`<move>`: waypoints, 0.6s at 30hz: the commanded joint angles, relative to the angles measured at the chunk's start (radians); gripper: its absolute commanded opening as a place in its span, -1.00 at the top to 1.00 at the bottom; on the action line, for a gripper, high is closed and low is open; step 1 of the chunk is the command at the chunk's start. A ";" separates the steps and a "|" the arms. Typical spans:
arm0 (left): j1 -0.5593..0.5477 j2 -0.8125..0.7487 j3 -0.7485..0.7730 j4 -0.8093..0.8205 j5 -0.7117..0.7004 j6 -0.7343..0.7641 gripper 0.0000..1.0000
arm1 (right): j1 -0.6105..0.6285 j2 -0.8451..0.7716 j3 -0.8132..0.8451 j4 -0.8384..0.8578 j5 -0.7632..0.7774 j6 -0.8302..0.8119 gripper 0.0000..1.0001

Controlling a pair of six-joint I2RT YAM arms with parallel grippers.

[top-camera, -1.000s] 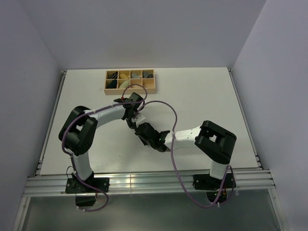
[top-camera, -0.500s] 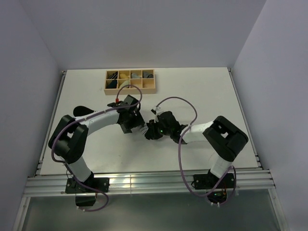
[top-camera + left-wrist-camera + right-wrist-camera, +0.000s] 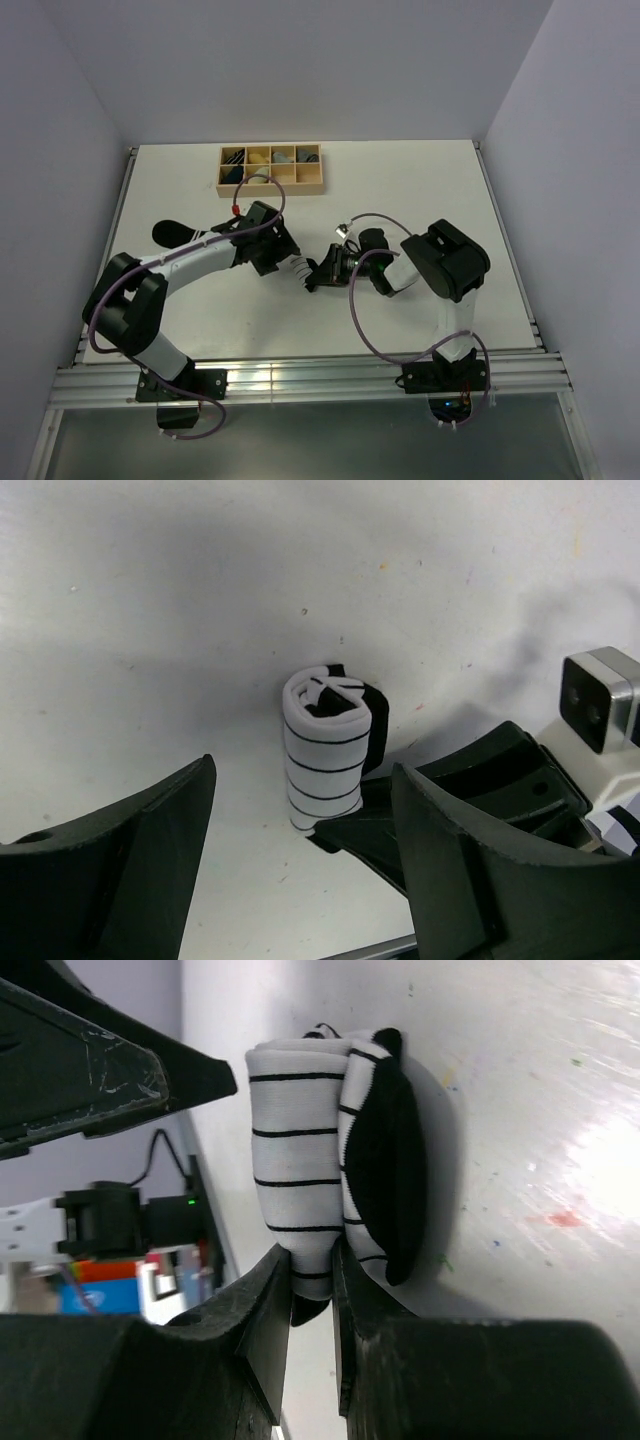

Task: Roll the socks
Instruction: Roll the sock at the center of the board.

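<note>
The white sock with thin black stripes is rolled into a tight roll [image 3: 322, 750] with its black end wrapped on one side [image 3: 385, 1180]. It lies on the white table [image 3: 430, 200] at the middle [image 3: 299, 267]. My right gripper [image 3: 312, 1290] is shut on one end of the roll, low at the table [image 3: 320, 273]. My left gripper [image 3: 305, 880] is open, its fingers standing wide either side of the roll's near end without touching it [image 3: 287, 259]. A black sock [image 3: 172, 232] lies flat at the left, partly hidden behind my left arm.
A wooden compartment box [image 3: 310, 183] with several sock rolls in it stands at the back of the table. Purple cables loop over both arms. The table's metal rail [image 3: 300, 375] runs along the near edge.
My left gripper has gone from shut to open and has drawn a little left. My right arm has turned and still clamps the roll's other end.
</note>
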 commanded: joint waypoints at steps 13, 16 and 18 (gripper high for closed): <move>-0.002 0.137 0.016 0.118 0.067 0.024 -0.31 | -0.035 0.099 0.031 -0.042 -0.086 0.070 1.00; -0.003 0.153 0.016 0.116 0.062 0.031 -0.16 | -0.038 0.099 0.037 -0.067 -0.080 0.053 1.00; -0.003 0.166 0.019 0.113 0.061 0.033 0.02 | -0.038 0.087 0.037 -0.090 -0.071 0.042 0.99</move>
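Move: The striped sock's roll, its far end open between the left fingertips, has its middle about 1 cm back, 3 cm right and 5 cm below the left hand. The right gripper pinches its other end, so for that hand the middle is some 2 cm ahead, 2 cm left and 1 cm lower. From the left hand the box lies about 24 cm ahead and 5 cm left, the black sock 6 cm ahead and 24 cm left, both some 6 cm down. The left hand eases a little to the right and then sinks, about 4 cm down and 1.5 cm right in all with the wrist barely turning, so that its open fingers come down astride the far end of the striped roll and begin to close, from three-quarters to about half open. The right hand stays put with an unchanged pinch on the roll's near end, only tilting by some 5 degrees. ##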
